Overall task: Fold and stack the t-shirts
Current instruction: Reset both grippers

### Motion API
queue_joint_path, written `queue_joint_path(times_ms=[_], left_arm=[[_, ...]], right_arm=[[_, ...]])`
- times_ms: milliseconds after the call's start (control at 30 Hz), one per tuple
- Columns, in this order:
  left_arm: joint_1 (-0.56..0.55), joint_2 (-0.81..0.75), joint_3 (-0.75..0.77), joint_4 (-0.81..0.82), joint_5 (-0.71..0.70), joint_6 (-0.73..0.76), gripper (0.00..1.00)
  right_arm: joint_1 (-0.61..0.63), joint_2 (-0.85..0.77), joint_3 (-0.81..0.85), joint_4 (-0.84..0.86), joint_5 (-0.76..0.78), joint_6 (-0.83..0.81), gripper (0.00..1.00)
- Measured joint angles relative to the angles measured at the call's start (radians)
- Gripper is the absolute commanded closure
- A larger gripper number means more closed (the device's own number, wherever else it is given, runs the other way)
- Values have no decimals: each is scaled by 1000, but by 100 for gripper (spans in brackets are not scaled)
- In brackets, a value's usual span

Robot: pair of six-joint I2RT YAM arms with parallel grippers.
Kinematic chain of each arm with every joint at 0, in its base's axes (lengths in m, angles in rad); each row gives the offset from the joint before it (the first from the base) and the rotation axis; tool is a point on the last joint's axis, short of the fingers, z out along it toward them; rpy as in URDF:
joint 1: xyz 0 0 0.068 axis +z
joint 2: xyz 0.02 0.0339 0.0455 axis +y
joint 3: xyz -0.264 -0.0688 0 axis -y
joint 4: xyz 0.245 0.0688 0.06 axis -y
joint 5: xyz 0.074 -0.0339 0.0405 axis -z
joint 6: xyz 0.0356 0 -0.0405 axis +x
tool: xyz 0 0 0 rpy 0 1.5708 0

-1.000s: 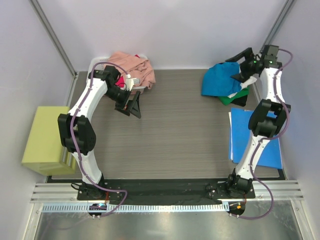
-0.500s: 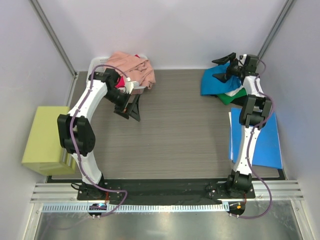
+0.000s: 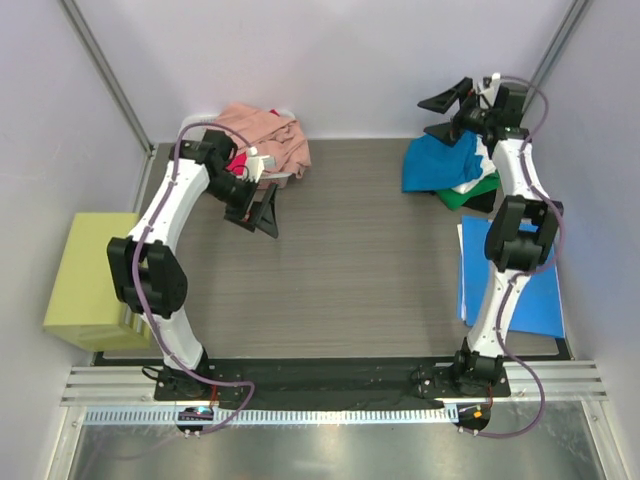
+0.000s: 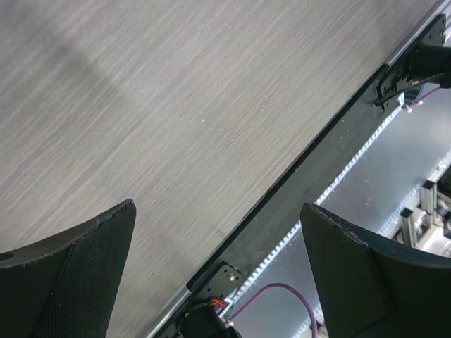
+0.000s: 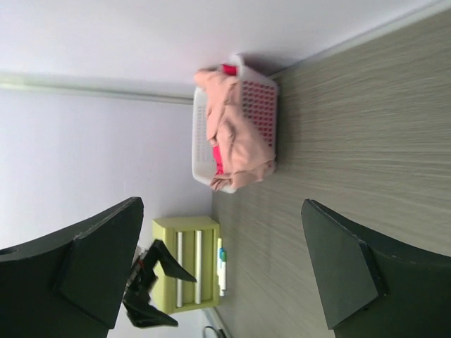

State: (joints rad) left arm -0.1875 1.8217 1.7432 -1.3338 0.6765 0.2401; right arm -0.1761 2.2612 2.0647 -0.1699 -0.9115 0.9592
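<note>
A stack of t-shirts lies at the table's far right: teal-blue (image 3: 436, 160) on top, white (image 3: 486, 156) and green (image 3: 468, 196) edges showing beneath. My right gripper (image 3: 441, 115) hangs open and empty above the stack's far edge, pointing left. A salmon pink t-shirt (image 3: 270, 135) heaps over a white basket (image 3: 272, 179) at the far left, a magenta-red one (image 3: 240, 163) under it. The right wrist view shows the basket (image 5: 259, 105), the pink shirt (image 5: 229, 137) and my right gripper (image 5: 222, 203). Just in front of the basket my left gripper (image 3: 256, 212) stands open over bare table, nothing between its jaws (image 4: 217, 206).
A stiff blue sheet (image 3: 535, 290) lies along the right edge by the right arm. A yellow-green box (image 3: 85, 285) sits on the table's left side, also visible in the right wrist view (image 5: 187, 264). The left wrist view looks down on the table's black front rail (image 4: 296, 183).
My right gripper has lifted off the teal-blue stack and swung up and to the left, staying open. The left gripper has shifted only slightly in front of the basket.
</note>
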Motion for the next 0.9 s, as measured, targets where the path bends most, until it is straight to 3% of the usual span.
queue_joint_path(times_ms=[267,367,700,767,900], left_arm=[[12,-155,42,25,-26,-45,0],[20,-194,42,29,-26,-56,0],[59,-231,-46,92,-38,-105,0],[121,-261,-105,116,-7,-124,0],[362,-272,-208,120,162,-121,0]], right_arm=[[103,-740,-458,-51,216,-257,0],[156,-938,-607,-28,290,-323,0],[216,-1135,-922,-117,404,-381,0],[229,-1204,-1004,-160,416,-381,0],[240,-1335,-1083,-229,438,-385,0]])
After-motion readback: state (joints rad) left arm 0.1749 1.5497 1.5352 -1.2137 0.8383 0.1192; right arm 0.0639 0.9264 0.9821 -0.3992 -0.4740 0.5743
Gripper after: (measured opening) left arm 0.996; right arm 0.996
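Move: The folded blue t-shirt on top of the stack lies about 10 cm below the right hand, some 6 cm back and 3 cm to its right; the white shirt beneath is 7 cm right and 5 back of the hand, the green 7 right and 9 back, the blue folder 34 back and 15 right. From the left hand the blue t-shirt is about 22 cm ahead and 42 right; the basket is 22 ahead and 5 left, the yellow box 29 left and 13 back. The blue t-shirt is left on its stack as the already empty right hand swings clear, about 30 cm back and a little left, arching some 16 cm up before sinking most of that again, its left side rolling down about 25 degrees. The left hand first rises some 7 cm, then sinks a little and swings about 9 cm left towards the yellow box, turning counter-clockwise. Both grippers stay open. ##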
